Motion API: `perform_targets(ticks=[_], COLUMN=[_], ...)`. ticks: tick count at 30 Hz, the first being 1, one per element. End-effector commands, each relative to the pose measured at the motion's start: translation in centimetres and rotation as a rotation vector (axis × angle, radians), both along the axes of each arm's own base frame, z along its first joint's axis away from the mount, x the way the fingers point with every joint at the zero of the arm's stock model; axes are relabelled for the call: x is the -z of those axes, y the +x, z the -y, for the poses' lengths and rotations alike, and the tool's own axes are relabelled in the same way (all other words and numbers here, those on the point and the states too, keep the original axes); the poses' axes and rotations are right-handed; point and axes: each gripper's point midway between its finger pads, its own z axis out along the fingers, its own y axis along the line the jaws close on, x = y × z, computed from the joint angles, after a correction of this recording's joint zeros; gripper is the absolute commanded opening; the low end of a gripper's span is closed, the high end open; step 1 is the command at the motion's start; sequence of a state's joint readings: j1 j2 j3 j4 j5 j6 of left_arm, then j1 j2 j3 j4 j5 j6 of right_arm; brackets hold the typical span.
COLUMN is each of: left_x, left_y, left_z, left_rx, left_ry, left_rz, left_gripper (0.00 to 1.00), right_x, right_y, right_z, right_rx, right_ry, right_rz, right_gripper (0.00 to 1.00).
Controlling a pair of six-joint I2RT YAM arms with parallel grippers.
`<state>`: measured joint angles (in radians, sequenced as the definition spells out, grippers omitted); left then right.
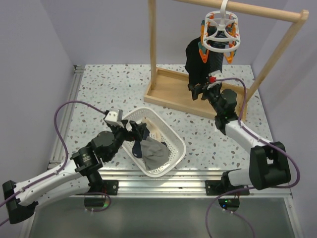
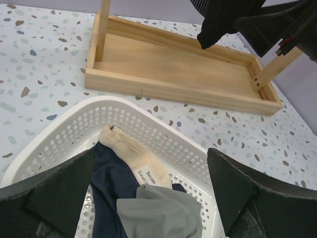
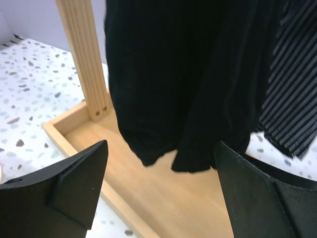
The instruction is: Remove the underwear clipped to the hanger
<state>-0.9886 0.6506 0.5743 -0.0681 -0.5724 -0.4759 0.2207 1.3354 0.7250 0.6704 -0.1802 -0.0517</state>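
Observation:
The white ring hanger [image 1: 221, 32] with orange and teal clips hangs from the wooden rail. Black underwear [image 1: 195, 62] [image 3: 188, 74] and a striped piece [image 1: 218, 57] [image 3: 292, 99] hang clipped to it. My right gripper [image 1: 202, 89] [image 3: 161, 153] is open just below and in front of the black piece's lower hem, not touching it. My left gripper [image 1: 136, 131] [image 2: 150, 168] hovers open over the white basket [image 1: 176, 139] [image 2: 148, 106]. In the basket lie navy underwear [image 2: 109, 188] with a beige waistband [image 2: 129, 153] and a grey piece [image 2: 163, 213].
The wooden rail frame stands in a shallow wooden tray [image 1: 168, 91] [image 2: 173, 64] at the back, its post [image 3: 84, 59] left of the black garment. The basket sits at the table's near edge, between the two arms.

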Motion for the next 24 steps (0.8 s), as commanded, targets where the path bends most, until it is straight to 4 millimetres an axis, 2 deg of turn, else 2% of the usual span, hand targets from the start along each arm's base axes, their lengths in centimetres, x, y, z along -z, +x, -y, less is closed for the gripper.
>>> perform_targets(ticks=[1,2,3,4,9,10,11,12,15,16,19,21,23,24], left_x=[-0.9,-0.8,-1.5,-1.5,-1.6,-1.6,-1.7,-1.6,-1.7,-1.9,-1.9,-1.9,-2.0,-2.0], left_y=[0.3,0.3,0.5,0.5,0.8,0.9,1.0,1.0,1.2,1.2,1.3,1.3,1.3,1.3], left_z=[0.1,0.1,0.3,0.3,0.7,0.7,0.8,1.0,1.1,1.2,1.3,1.4,1.5,1.5], left_rx=[-0.006,-0.006,-0.007,-0.009,-0.007,-0.007,-0.007,-0.003,-0.002,-0.002,0.001,0.003,0.006,0.006], left_ry=[-0.020,-0.014,-0.037,-0.038,-0.027,-0.023,-0.017,-0.012,-0.003,-0.004,-0.002,-0.002,-0.003,-0.004], left_rz=[0.034,0.032,0.050,0.051,0.060,0.061,0.063,0.063,0.068,0.070,0.074,0.075,0.077,0.080], left_gripper=[1.00,1.00,1.00,1.00,1.00,1.00,1.00,1.00,1.00,1.00,1.00,1.00,1.00,1.00], right_x=[-6.2,-6.0,-5.5,-6.0,-5.8,-6.4,-5.7,-6.2,-5.9,-6.0,-6.0,-6.6,-6.0,-6.7], right_y=[1.1,1.4,2.2,2.7,4.5,4.8,5.2,5.4,5.9,5.9,5.4,4.5,3.4,2.5], right_z=[-2.1,-2.6,-2.2,-2.2,-2.4,-2.5,-2.8,-2.7,-2.5,-2.3,-1.8,-1.7,-1.8,-1.8], right_rx=[-0.078,-0.072,-0.030,-0.019,0.020,0.024,0.023,0.034,0.053,0.063,0.070,0.050,0.009,-0.013], right_ry=[0.042,0.002,-0.006,-0.005,-0.030,-0.030,-0.041,-0.037,-0.043,-0.046,-0.043,-0.018,-0.003,-0.001], right_rz=[0.185,0.194,0.180,0.191,0.175,0.186,0.170,0.176,0.161,0.163,0.165,0.169,0.134,0.136], right_gripper=[0.90,0.86,0.85,0.84,0.71,0.68,0.60,0.49,0.31,0.19,0.03,0.00,0.00,0.00])
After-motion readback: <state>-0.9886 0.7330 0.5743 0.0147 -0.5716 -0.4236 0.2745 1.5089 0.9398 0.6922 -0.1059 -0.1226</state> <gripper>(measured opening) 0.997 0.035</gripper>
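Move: Hanging just in front of the open right hand, the lower edge of the black underwear is about 5 cm ahead, 2 cm to the left and 4 cm above. The striped underwear hangs roughly 9 cm ahead, 8 cm to the right and 8 cm up, and the hanger about 10 cm ahead, 9 cm to the right and 25 cm up. From the idle left hand the black edge lies some 25 cm ahead, 30 cm to the right and slightly higher, about 4 cm. Reaching forward about 5 cm while rising some 3 cm and drifting left, the right hand brings its open fingers around the lower end of the black underwear. The fingertips tilt up slightly, then the fingers shut and pinch the cloth, and the hand just starts to draw back towards the base. ##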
